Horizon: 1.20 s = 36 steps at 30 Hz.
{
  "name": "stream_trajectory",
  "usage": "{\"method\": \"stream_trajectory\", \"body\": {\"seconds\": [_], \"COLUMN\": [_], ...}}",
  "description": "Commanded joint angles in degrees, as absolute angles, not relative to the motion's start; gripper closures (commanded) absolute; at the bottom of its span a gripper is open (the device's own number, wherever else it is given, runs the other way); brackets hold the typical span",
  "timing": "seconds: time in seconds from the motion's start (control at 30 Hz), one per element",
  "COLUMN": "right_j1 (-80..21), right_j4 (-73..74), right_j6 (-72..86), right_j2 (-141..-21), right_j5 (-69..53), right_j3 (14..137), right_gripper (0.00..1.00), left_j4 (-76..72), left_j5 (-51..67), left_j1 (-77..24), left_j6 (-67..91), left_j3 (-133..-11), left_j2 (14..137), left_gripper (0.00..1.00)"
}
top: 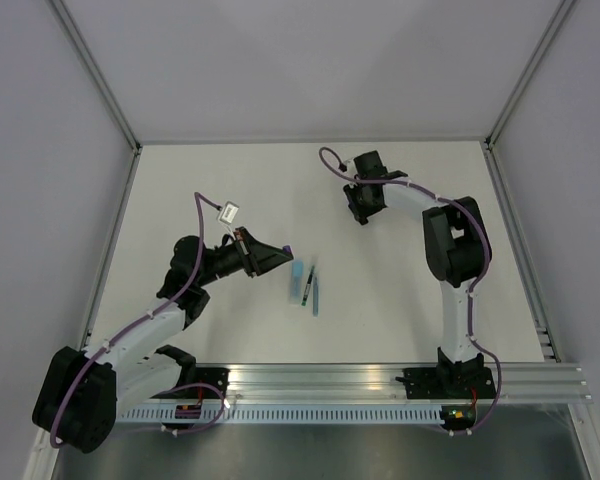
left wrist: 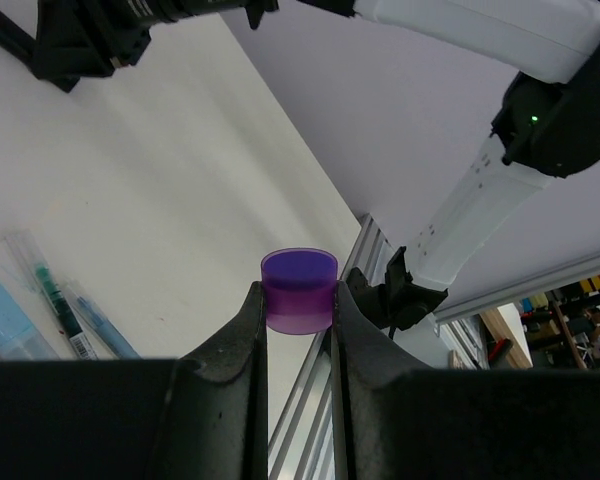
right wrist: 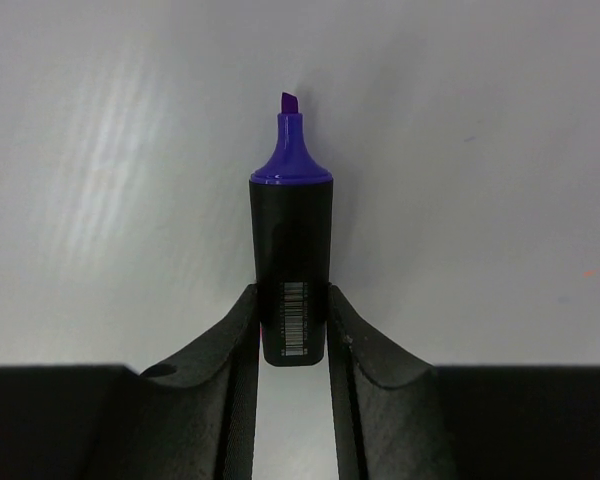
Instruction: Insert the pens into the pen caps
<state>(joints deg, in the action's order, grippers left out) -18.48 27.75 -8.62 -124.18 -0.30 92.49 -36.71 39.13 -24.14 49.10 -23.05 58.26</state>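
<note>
A short purple pen cap (left wrist: 299, 290) sits upright between my left fingertips, and the left gripper (left wrist: 299, 308) is shut on it above the table, left of centre (top: 280, 256). At the table's far side, my right gripper (right wrist: 293, 312) has its jaws pressed against both sides of the rear end of the stubby black-and-purple marker (right wrist: 292, 240). The marker's purple tip points away from the wrist. From above, the right gripper (top: 363, 212) hides the marker. Mid-table lie a pale-blue highlighter (top: 298, 283), a thin dark pen (top: 308, 285) and a thin blue pen (top: 315, 298).
An aluminium rail (top: 380, 380) runs along the near edge by both arm bases. Grey walls enclose the white table (top: 210, 190) on three sides. A small white tag (top: 229, 212) hangs on the left arm's cable.
</note>
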Motion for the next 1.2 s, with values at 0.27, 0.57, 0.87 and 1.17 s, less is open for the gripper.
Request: {"method": "stream_trajectory", "body": {"seconds": [0.27,0.57,0.87,1.17], "right_j1": [-25.40,-26.28,-31.72,-39.20], "right_j4": [11.00,-12.55,-37.62,-48.06], "right_j6": [19.50,32.95,38.50,38.67], "right_j2": [-104.08,-82.73,-63.37,-56.87], "right_j5": [-0.35,-15.98,-29.09,-32.43], "right_j3": [61.38,40.28,30.06,27.25], "right_gripper": [1.00,1.00,1.00,1.00], "left_j4": [-28.39,-33.30,-38.93,-54.90], "left_j5": [32.78,38.13,42.71,47.72], "left_j1": [-23.99,-23.82,-23.82,-23.91], "left_j6": [42.98,48.50,53.78,62.74], "left_j3": [-25.22,-28.74,-39.72,-42.36], "left_j2": [53.88,58.96,63.54,68.02], "left_gripper": [0.98,0.98,0.98,0.98]}}
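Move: The right gripper, low over the table, already grips the purple-nosed pen by its rear; the purple cap, in the left gripper's fingers, is about 24 cm back, 22 cm left and 20 cm above. On the table, the light-blue marker lies 17 cm back and 22 cm left of the right hand; the green pen, equally far back, is 19 cm left. From the left hand, the purple-nosed pen is roughly 28 cm ahead, 22 cm right and 20 cm down. Draw the right gripper back low over the table, then sweep it up and left towards the cap, ending some 28 cm back, 26 cm higher and 14 cm left. Keep gripping the pen while rolling the wrist about 75 degrees so the fingers swing from down to left. Raise the left gripper about 11 cm after a slight dip, still pinching the cap. ##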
